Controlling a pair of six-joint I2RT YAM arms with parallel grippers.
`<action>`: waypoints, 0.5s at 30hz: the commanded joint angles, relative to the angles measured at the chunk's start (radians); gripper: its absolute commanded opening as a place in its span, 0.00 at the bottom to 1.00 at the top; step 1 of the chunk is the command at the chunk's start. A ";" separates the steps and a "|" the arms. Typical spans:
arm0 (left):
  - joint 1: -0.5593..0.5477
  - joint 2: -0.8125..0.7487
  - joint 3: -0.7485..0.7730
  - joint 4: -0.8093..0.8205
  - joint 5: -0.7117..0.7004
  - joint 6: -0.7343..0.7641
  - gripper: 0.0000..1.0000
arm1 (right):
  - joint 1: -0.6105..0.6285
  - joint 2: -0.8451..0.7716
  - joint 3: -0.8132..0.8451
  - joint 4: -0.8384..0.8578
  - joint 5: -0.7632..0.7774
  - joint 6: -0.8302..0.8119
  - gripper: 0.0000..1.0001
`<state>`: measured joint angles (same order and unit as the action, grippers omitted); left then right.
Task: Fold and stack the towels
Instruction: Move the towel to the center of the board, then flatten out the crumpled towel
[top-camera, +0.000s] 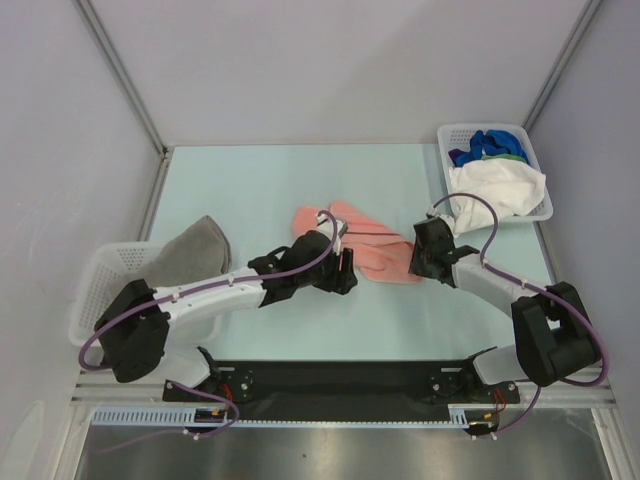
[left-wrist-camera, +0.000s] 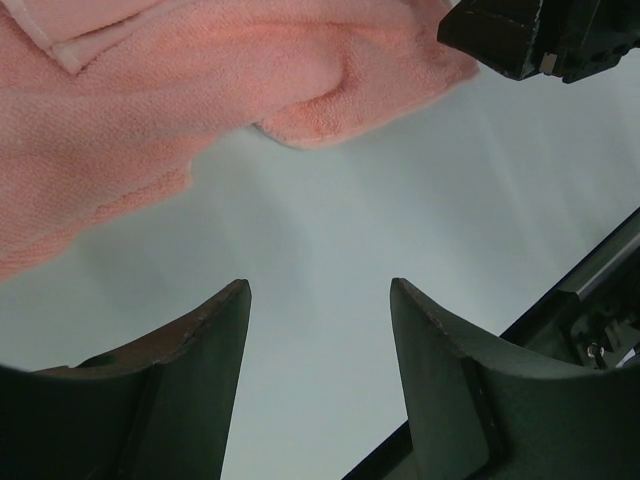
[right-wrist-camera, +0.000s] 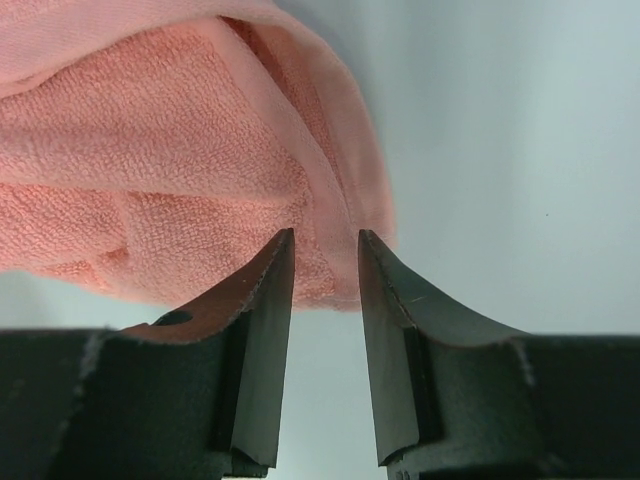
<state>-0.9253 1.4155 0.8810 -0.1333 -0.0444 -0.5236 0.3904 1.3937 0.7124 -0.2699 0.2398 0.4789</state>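
A salmon pink towel (top-camera: 365, 240) lies crumpled in the middle of the table. My left gripper (top-camera: 345, 272) is at its near left edge. In the left wrist view that gripper (left-wrist-camera: 320, 285) is open with only bare table between its fingers, and the pink towel (left-wrist-camera: 150, 90) lies beyond them. My right gripper (top-camera: 416, 262) is at the towel's right end. Its jaws (right-wrist-camera: 327, 235) stand a little apart, open, and the hemmed corner of the pink towel (right-wrist-camera: 200, 130) shows in the gap at the tips. A grey towel (top-camera: 192, 250) drapes over the left basket.
A white lattice basket (top-camera: 100, 290) sits at the left edge. Another basket (top-camera: 538, 175) at the back right holds a white towel (top-camera: 500, 190), a blue one (top-camera: 488, 143) and a green one (top-camera: 512, 157). The right gripper's body (left-wrist-camera: 540, 35) shows in the left wrist view.
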 joint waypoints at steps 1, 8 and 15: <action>-0.020 0.014 0.045 0.050 0.020 -0.003 0.64 | 0.004 -0.002 -0.011 0.021 0.012 0.010 0.37; -0.037 0.037 0.056 0.060 0.018 -0.004 0.64 | 0.002 0.014 -0.021 0.026 0.012 0.004 0.37; -0.044 0.028 0.042 0.096 0.023 0.004 0.64 | 0.014 -0.033 0.004 -0.005 -0.017 0.013 0.04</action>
<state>-0.9588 1.4483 0.8936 -0.1020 -0.0399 -0.5236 0.3927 1.4002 0.6983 -0.2741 0.2314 0.4793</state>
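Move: The pink towel's right edge, with its near corner, lies right at the right hand's fingertips, about 1 cm below; the towel's middle is some 12 cm to this hand's left and 8 cm farther out. The white towel in the far basket sits about 21 cm ahead and 19 cm to the right. From the left hand, that pink edge lies roughly 15 cm right, 3 cm ahead and 8 cm down. The right hand eases down and back about 1 cm, then shuts its fingers, pinching the pink towel's right edge. ##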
